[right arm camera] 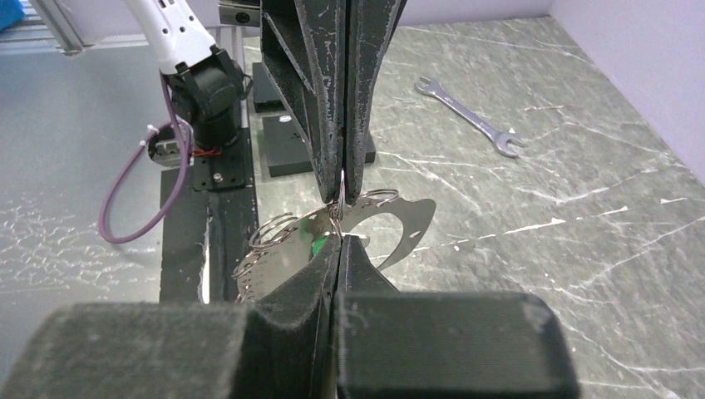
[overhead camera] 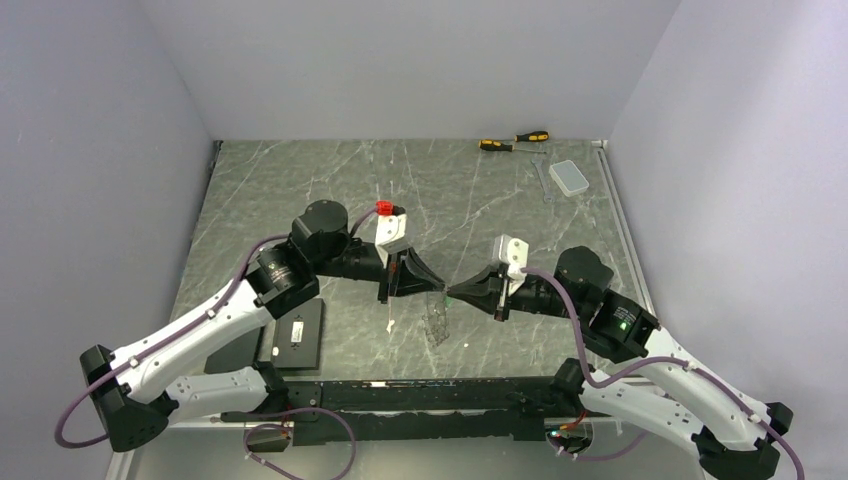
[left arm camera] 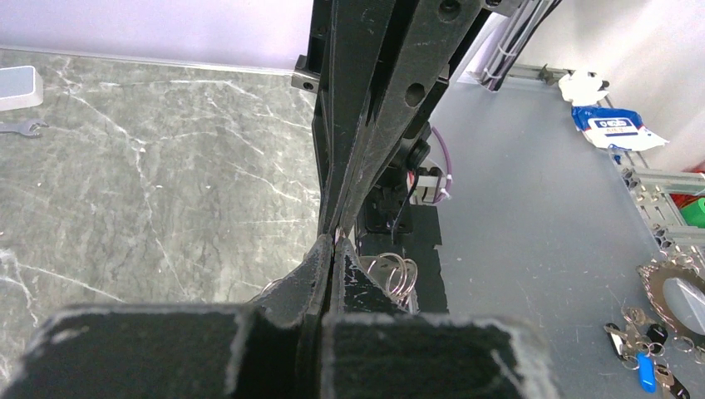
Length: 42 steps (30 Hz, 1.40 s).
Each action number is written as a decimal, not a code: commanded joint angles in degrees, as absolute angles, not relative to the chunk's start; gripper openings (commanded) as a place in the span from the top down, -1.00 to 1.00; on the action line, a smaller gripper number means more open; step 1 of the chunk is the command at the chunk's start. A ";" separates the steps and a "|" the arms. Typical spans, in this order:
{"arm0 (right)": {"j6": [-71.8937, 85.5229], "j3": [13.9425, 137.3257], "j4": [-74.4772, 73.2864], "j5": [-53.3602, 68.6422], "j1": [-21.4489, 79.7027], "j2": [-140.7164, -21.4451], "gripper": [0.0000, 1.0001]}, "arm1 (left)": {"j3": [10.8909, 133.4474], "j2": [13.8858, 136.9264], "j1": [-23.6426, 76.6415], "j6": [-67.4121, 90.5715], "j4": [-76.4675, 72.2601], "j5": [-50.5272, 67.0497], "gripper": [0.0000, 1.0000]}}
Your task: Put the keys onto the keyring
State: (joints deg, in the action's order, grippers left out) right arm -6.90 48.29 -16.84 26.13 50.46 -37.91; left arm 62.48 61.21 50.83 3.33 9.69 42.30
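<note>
The keyring [overhead camera: 436, 322] hangs above the table between the two arms; it is a thin grey plate with a wide open centre [right arm camera: 409, 223]. Small wire loops [right arm camera: 264, 241] sit along its toothed rim [left arm camera: 399, 273]. The green head of a key [right arm camera: 317, 245] shows against the plate, just left of my right fingers. My left gripper [overhead camera: 438, 287] [left arm camera: 334, 241] [right arm camera: 342, 189] is shut on a thin wire loop at the keyring's top. My right gripper [overhead camera: 453, 294] [right arm camera: 341, 238] faces it tip to tip and is shut on the same loop. The key's blade is hidden.
At the back right lie a silver wrench [overhead camera: 541, 178] [right arm camera: 470, 116], two yellow-and-black screwdrivers [overhead camera: 512, 141] and a clear box [overhead camera: 570, 177]. A flat black box [overhead camera: 300, 335] lies near the left arm. Off the table, another ring with keys [left arm camera: 665, 293] rests on a grey surface.
</note>
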 commanded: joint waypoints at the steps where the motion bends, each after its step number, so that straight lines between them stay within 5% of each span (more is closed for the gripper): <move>1: -6.48 48.21 -17.04 26.20 50.45 -38.08 1.00 | 62.25 58.74 50.72 6.56 1.01 42.20 1.00; 19: -5.91 48.29 -11.84 27.08 50.45 -40.64 1.00 | 58.16 62.24 50.77 12.48 -14.75 43.53 1.00; 25: -6.76 49.31 -16.57 24.73 50.45 -37.99 0.40 | 57.67 62.14 50.77 11.84 -13.63 42.68 1.00; 42: -5.74 47.57 -12.85 21.02 50.45 -34.16 0.35 | 55.69 61.67 50.77 13.69 -17.46 41.57 1.00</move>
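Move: A small wire ring is pinched between both sets of fingertips, about 1 cm to the right of the left hand's point and 1 cm to the left of the right hand's. The green-tagged key hangs about 3 cm below the right hand, 1 cm back and 1 cm to its left. The big metal keyring hangs lower still, its middle about 8 cm below the right hand, 2 cm back and 2 cm left. Rising about 2 cm and shifting almost as far right and some 1 cm forward, the left hand tips its closed fingers up about 10 degrees, keeping its pinch on the small ring. The right hand first eases about 1 cm left and down, then opens to roughly a third, letting go of the ring, and backs off about 2 cm to the right while rising a little. ##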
